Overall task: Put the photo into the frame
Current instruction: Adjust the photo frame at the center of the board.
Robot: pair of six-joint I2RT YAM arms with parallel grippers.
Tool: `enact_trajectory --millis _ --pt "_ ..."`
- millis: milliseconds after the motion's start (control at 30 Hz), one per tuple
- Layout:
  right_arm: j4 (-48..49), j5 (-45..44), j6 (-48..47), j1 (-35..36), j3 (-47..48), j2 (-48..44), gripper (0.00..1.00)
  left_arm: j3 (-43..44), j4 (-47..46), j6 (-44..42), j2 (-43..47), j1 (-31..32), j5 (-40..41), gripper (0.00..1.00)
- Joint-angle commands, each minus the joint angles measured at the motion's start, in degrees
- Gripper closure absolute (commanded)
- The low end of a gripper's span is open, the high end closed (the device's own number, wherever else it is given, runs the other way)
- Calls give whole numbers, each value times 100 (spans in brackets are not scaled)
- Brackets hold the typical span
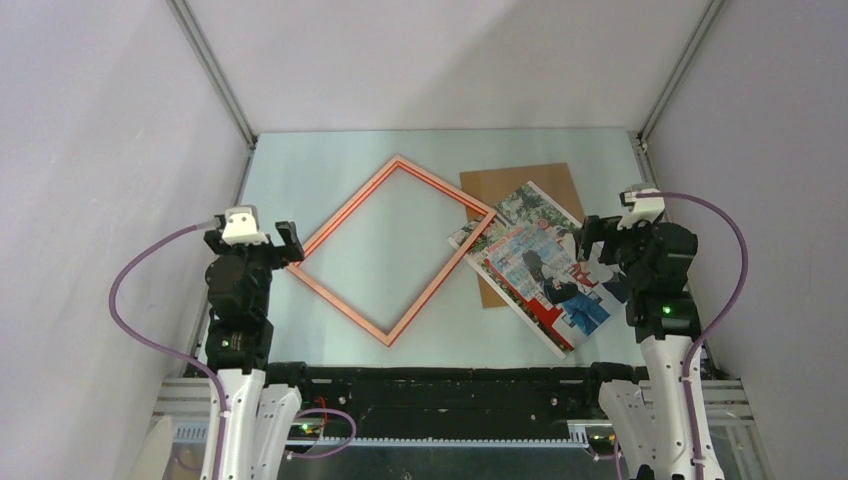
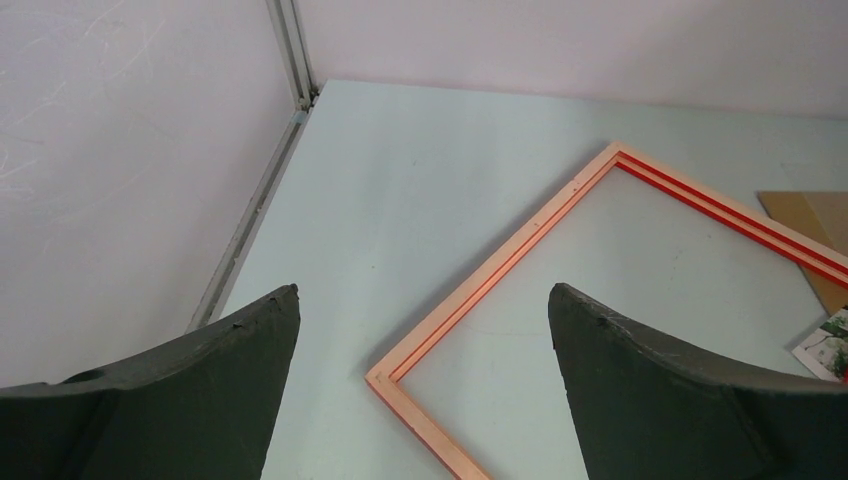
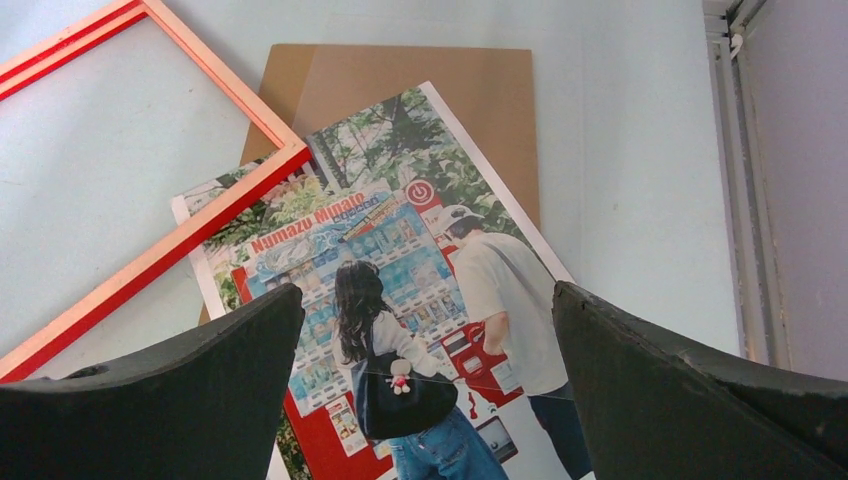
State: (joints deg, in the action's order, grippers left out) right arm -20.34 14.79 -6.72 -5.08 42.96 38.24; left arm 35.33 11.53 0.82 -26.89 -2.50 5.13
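Note:
The frame [image 1: 346, 212] lies flat as a diamond on the pale table, pale orange-pink side up with red inner edges. Its right corner rests on a corner of the photo [image 1: 535, 262], which lies picture-up at the right. My left gripper [image 1: 252, 243] hovers open above the frame's left corner; that corner of the frame [image 2: 500, 265] shows between the fingers [image 2: 200, 400], untouched. My right gripper [image 1: 637, 240] hangs open over the near right part of the photo [image 3: 400, 250]. Nothing is between its fingers [image 3: 680, 400], and the frame's corner [image 3: 200, 225] lies to its left.
A brown backing board [image 1: 520, 180] lies under the far part of the photo, also seen as the brown board [image 3: 400, 75] in the right wrist view. White walls close in the left, back and right sides. A black rail [image 1: 440, 385] runs along the near edge.

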Motion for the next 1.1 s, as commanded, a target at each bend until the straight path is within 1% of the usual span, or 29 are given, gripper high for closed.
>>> enact_trajectory --millis 0,100,233,300,433,533,633,667,700,767,800,833,867,900,967,1067 --pt "33 110 -151 41 -7 -101 0 288 225 -325 10 14 -193 2" --pt "-16 4 -185 115 69 -6 0 404 352 -396 -161 15 -425 2" --pt "-9 -252 -224 292 104 241 0 430 424 -540 -473 42 -1082 2" --pt "58 -460 -287 422 107 418 0 471 421 -662 -715 77 -1248 2" --pt "222 -886 -466 569 103 906 0 814 413 -923 -1496 131 -1217 2" --pt "290 -925 -424 671 107 1247 0 1197 412 -1077 -2427 159 -1241 2" --pt "293 -883 -360 809 105 1467 0 1842 426 -1206 -3336 192 -1150 2" --pt "293 -904 -376 861 107 1548 0 2133 428 -1244 -3838 283 -1017 2" --pt "274 -986 -431 957 105 1602 0 2297 435 -1269 -4081 384 -918 2" --pt "284 -1145 -483 1090 107 1649 0 2804 498 -1386 -5128 483 -457 2" --pt "298 -1180 -494 1125 107 1668 0 3164 551 -1493 -5390 507 -331 2" --pt "310 -1248 -509 1172 107 1697 0 3349 688 -1552 -5929 558 -133 2" --pt "315 -1271 -525 1217 107 1705 0 3735 874 -1656 -6177 604 -50 1" --pt "312 -1317 -541 1236 105 1711 0 3907 964 -1704 -6666 621 97 2" --pt "311 -1366 -551 1259 107 1709 0 4467 1190 -1863 -7304 674 229 3" --pt "262 -1404 -545 1277 100 1686 0 5049 1586 -2132 -8037 720 345 4"
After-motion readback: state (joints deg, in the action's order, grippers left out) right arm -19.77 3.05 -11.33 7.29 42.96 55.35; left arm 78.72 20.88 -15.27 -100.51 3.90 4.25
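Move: Some 16 cm ahead of the left hand, 8 cm to its right and 26 cm below is the middle of the photo frame's far-left rail; the frame's left corner is only about 3 cm ahead and 3 cm left, equally low. From the right hand, the frame's right corner is roughly 11 cm ahead, 15 cm left and 24 cm below. The photo's middle lies about 3 cm back and 5 cm left of that hand, the brown board's some 6 cm ahead and 10 cm left. Forward and down towards the frame's far-left rail goes the left hand, gathering speed after first easing right and down: about 21 cm out and 13 cm lower, its fingers tipping down some 40 degrees. The right hand mainly sinks, about 8 cm, edging forward and left towards the frame's right corner above the photo, tilts a little downward and slows to a stop. Both grippers stay open, touching nothing. ##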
